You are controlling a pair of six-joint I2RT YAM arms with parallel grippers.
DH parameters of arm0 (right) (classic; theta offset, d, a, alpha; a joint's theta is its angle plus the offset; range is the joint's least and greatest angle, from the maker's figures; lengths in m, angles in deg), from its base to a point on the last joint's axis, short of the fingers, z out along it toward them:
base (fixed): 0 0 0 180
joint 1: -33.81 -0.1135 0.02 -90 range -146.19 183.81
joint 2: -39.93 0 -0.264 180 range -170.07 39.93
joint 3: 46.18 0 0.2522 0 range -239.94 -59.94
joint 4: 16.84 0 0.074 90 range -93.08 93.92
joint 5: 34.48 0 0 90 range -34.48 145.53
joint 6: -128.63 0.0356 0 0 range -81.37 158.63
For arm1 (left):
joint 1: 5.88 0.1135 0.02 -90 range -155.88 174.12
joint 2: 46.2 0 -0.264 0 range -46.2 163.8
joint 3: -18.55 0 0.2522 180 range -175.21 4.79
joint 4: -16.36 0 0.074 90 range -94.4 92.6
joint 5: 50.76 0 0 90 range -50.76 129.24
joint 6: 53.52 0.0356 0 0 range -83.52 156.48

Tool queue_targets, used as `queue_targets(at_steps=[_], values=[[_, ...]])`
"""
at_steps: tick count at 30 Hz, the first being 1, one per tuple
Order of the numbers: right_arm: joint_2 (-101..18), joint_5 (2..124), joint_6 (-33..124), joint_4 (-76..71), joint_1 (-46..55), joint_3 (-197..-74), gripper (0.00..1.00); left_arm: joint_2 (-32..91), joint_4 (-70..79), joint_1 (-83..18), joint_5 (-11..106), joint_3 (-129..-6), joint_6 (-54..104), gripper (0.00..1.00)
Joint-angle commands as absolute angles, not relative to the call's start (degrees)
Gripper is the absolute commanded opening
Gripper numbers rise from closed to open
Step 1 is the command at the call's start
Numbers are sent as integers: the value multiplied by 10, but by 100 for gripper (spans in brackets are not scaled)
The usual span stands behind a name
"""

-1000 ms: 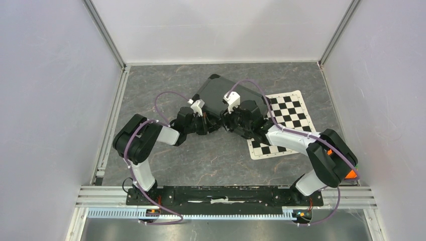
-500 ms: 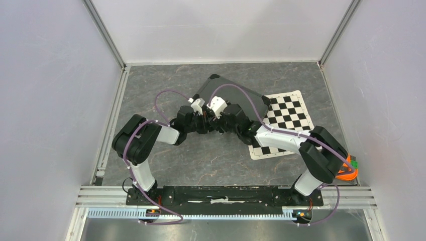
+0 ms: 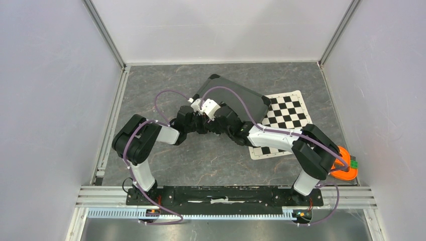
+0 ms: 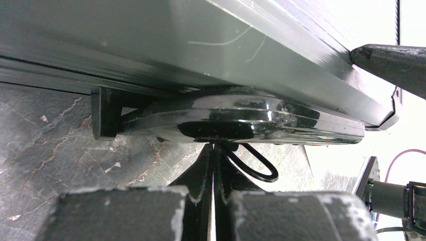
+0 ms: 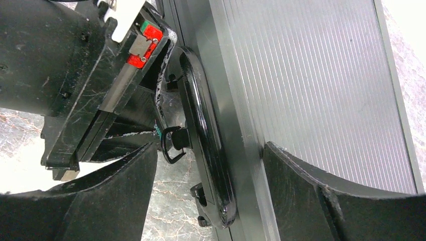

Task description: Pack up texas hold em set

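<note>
The black case (image 3: pixel 236 98) of the texas hold em set lies closed on the grey table, its ribbed lid (image 5: pixel 311 75) up and its glossy handle (image 5: pixel 201 125) on the near edge. My left gripper (image 4: pixel 215 150) is shut, its tips against the underside of the handle (image 4: pixel 236 118), next to a small wire loop (image 4: pixel 258 168). I cannot tell whether it pinches the loop. My right gripper (image 5: pixel 209 146) is open and straddles the handle and the case edge, one finger over the table and the other over the lid. Both grippers meet at the case's near edge (image 3: pixel 211 122). Chips, cards and dice are out of view.
A black-and-white checkered mat (image 3: pixel 286 118) lies partly under the case's right end. An orange ring-shaped object (image 3: pixel 345 170) sits at the near right by the right arm's base. Grey walls close in the table on three sides, with a metal rail (image 3: pixel 108 135) on the left.
The right arm has turned its gripper at the handle, close to the left gripper, and its jaws have spread wider. The left arm has stayed put.
</note>
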State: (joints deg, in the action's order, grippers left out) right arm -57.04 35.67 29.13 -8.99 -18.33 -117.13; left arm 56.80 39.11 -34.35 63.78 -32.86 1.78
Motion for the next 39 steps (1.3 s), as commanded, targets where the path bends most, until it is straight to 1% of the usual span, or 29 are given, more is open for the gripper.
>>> queue_targets(at_steps=[1, 6, 10, 14, 21, 30, 39], values=[[-624, 404, 315, 33, -184, -1155, 82, 556, 435, -346, 653, -354, 7, 2], [-648, 347, 311, 60, -193, -1173, 82, 555, 433, -346, 653, -355, 8, 2], [-660, 299, 310, 74, -195, -1182, 76, 554, 433, -345, 653, -354, 9, 2], [-665, 255, 311, 79, -197, -1186, 74, 553, 433, -345, 654, -355, 10, 2], [-668, 252, 312, 80, -197, -1187, 55, 549, 429, -345, 653, -351, 13, 2], [-688, 234, 306, 96, -198, -1201, 54, 518, 365, -345, 622, -345, 35, 2], [-706, 174, 305, 117, -207, -1216, 48, 503, 343, -345, 588, -332, 30, 2]])
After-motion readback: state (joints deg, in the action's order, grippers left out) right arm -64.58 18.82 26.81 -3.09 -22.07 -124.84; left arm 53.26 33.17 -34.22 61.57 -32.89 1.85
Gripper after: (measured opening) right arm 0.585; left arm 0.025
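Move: The black wire loop under the case's handle lies about 3 cm left of the right hand and 4 cm below it, level with it fore and aft. The handle's middle is about 1 cm ahead and 1 cm left, some 4 cm down; the closed case's middle is roughly 9 cm ahead, 6 cm right and 5 cm down. From the left hand, the loop is about 3 cm to the right, otherwise level. Forward by about 1.5 cm and slightly right goes the right hand, rolling its left side down some 10 degrees and turning a little clockwise. Its fingers close partway across the case's front edge and stall, one finger staying at the lid edge, the other coming in under the handle against the catch by the loop. The left hand, fingers still shut, waits beside the handle, then draws about 1 cm left. ##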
